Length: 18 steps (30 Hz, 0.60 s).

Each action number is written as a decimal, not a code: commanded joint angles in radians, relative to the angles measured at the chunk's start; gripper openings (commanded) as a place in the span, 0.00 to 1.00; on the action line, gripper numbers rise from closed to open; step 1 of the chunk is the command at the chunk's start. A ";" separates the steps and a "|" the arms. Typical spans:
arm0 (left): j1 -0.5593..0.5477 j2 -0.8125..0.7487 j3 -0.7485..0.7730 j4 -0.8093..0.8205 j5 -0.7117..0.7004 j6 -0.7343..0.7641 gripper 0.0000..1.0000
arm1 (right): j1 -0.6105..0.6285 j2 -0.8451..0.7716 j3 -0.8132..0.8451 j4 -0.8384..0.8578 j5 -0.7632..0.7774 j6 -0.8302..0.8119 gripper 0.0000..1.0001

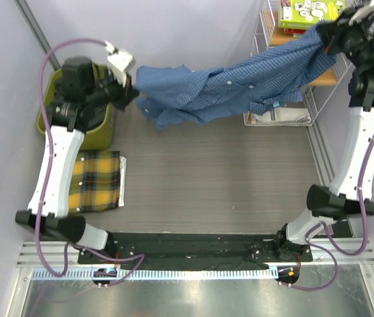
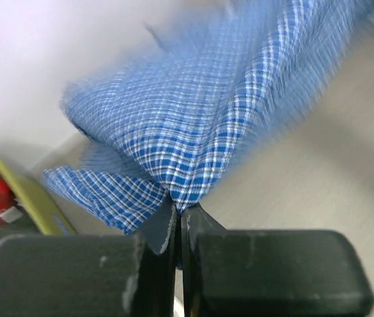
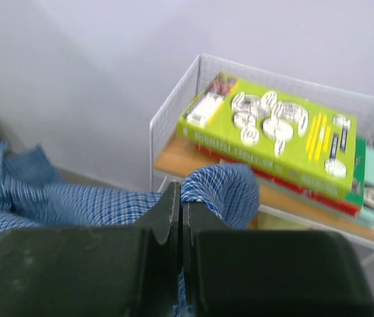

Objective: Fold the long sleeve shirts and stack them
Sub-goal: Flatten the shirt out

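Observation:
The blue checked shirt (image 1: pixel 233 86) hangs stretched in the air across the back of the table, held at both ends. My left gripper (image 1: pixel 132 84) is shut on its left end, the cloth (image 2: pixel 173 145) pinched between the fingertips. My right gripper (image 1: pixel 325 34) is shut on its right end high at the back right, a fold of blue cloth (image 3: pixel 223 188) bulging from the jaws. The yellow plaid shirt (image 1: pixel 95 179) lies folded flat on the table at the left, beside my left arm.
An olive-green bin (image 1: pixel 101 129) stands at the back left behind my left arm. A white wire shelf (image 1: pixel 285 112) at the back right carries a wooden board and a green book (image 3: pixel 272 135), close behind the right gripper.

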 commanded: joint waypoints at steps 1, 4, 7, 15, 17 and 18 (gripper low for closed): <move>-0.007 -0.165 -0.334 -0.159 0.177 0.226 0.01 | -0.031 -0.268 -0.345 0.092 -0.139 -0.044 0.01; -0.088 -0.268 -0.590 -0.507 0.198 0.616 0.35 | -0.034 -0.453 -0.642 -0.015 -0.227 -0.234 0.01; -0.117 -0.354 -0.810 -0.523 0.141 0.595 0.55 | -0.031 -0.593 -0.926 -0.193 -0.243 -0.461 0.01; -0.117 -0.166 -0.750 -0.094 0.031 0.274 0.68 | -0.031 -0.652 -1.302 -0.410 -0.157 -0.744 0.01; -0.116 -0.048 -0.604 -0.037 0.032 0.175 0.66 | -0.031 -0.632 -1.323 -0.445 -0.146 -0.763 0.01; -0.119 0.074 -0.553 -0.016 0.043 0.146 0.67 | -0.032 -0.629 -1.328 -0.451 -0.134 -0.762 0.01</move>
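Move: Held up between both grippers, the shirt is to come down on the bare mid-table, whose middle lies about 8 cm back, 24 cm right and 35 cm below the left hand. From that hand the green bin stands some 8 cm ahead and 20 cm left, the folded plaid shirt 16 cm back and 15 cm left. From the right hand the mid-table spot is roughly 13 cm back, 26 cm left, 51 cm below; the wire shelf stands about 11 cm straight ahead. Swinging the stretched shirt down and back onto the table, the right hand drops fast, about 36 cm, and draws back 17 cm, tipping its fingers down and keeping its grip. The left sinks roughly 25 cm while pulling back, its fingers tipping down and opening to let go of its end, then comes forward again about 7 cm over the shirt's left end. ##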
